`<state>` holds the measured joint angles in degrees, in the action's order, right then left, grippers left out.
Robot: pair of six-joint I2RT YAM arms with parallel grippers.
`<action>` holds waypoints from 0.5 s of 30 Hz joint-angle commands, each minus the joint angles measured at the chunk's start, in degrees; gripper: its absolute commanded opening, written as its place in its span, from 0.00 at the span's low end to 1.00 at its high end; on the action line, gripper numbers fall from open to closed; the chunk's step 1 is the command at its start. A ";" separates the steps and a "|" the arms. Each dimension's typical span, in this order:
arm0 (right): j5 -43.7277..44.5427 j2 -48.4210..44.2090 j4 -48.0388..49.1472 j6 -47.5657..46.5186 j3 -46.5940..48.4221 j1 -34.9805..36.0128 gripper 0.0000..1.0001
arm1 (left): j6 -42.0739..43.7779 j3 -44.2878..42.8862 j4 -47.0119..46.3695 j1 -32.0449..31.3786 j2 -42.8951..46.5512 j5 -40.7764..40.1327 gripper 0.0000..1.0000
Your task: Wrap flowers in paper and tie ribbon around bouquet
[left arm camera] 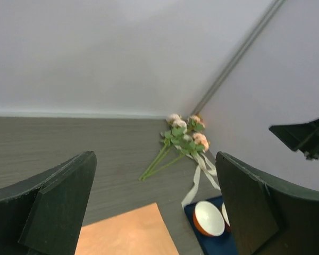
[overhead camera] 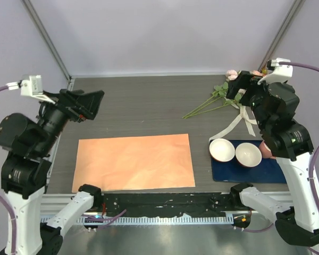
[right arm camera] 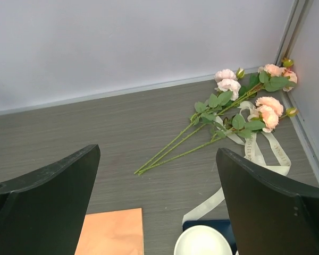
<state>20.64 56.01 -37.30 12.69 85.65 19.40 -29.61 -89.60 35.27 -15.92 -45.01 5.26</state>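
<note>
The paper (overhead camera: 134,162) lies flat, salmon-orange face up, on the dark table in front of the arm bases. The flowers (overhead camera: 219,94) lie loose at the far right corner, pink blooms toward the wall and stems pointing left. The cream ribbon (overhead camera: 229,127) trails from them toward the bowls. A bouquet is in view. My left gripper (overhead camera: 91,104) hangs open in the air above the table's left side, holding nothing. My right gripper (overhead camera: 237,87) hovers open over the flowers, also holding nothing. The wrist views show the flowers (right arm camera: 239,101), the ribbon (right arm camera: 266,151) and a paper corner (left arm camera: 122,234).
A dark blue mat (overhead camera: 250,172) at the near right carries two white-lined bowls (overhead camera: 222,150) (overhead camera: 248,154). A third orange shape (overhead camera: 266,150) sits partly hidden behind the right arm. Grey walls close in the back and both sides.
</note>
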 commanded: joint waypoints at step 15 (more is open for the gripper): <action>-31.80 15.91 21.90 15.08 -39.04 17.25 0.98 | -19.61 45.72 -18.73 -9.98 -14.32 16.95 0.70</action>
<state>-4.27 79.09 -24.56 21.76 55.29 36.36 -43.55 -51.86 23.18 -18.83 -63.86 27.68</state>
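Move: The paper I'm heading for lies far below my left hand, its middle about 52 cm down, 7 cm to the right and neither ahead nor back. From my right hand its middle is roughly 39 cm left, 9 cm back and 43 cm down. The nearest bowl sits nearly straight under my right hand, about 1 cm back; the ribbon is some 14 cm ahead and 11 cm right, the flowers 28 cm ahead and 6 cm right, both about 42 cm down. I swoop both open hands down fast, some 30 cm each, and inward over the right half of the paper. My right hand also sweeps about 19 cm left, first forward a little and then back, tipping down 45 degrees and turning counter-clockwise. My left goes right and somewhat forward, tips down about 50 degrees, turns clockwise and partly closes its fingers, touching nothing. ##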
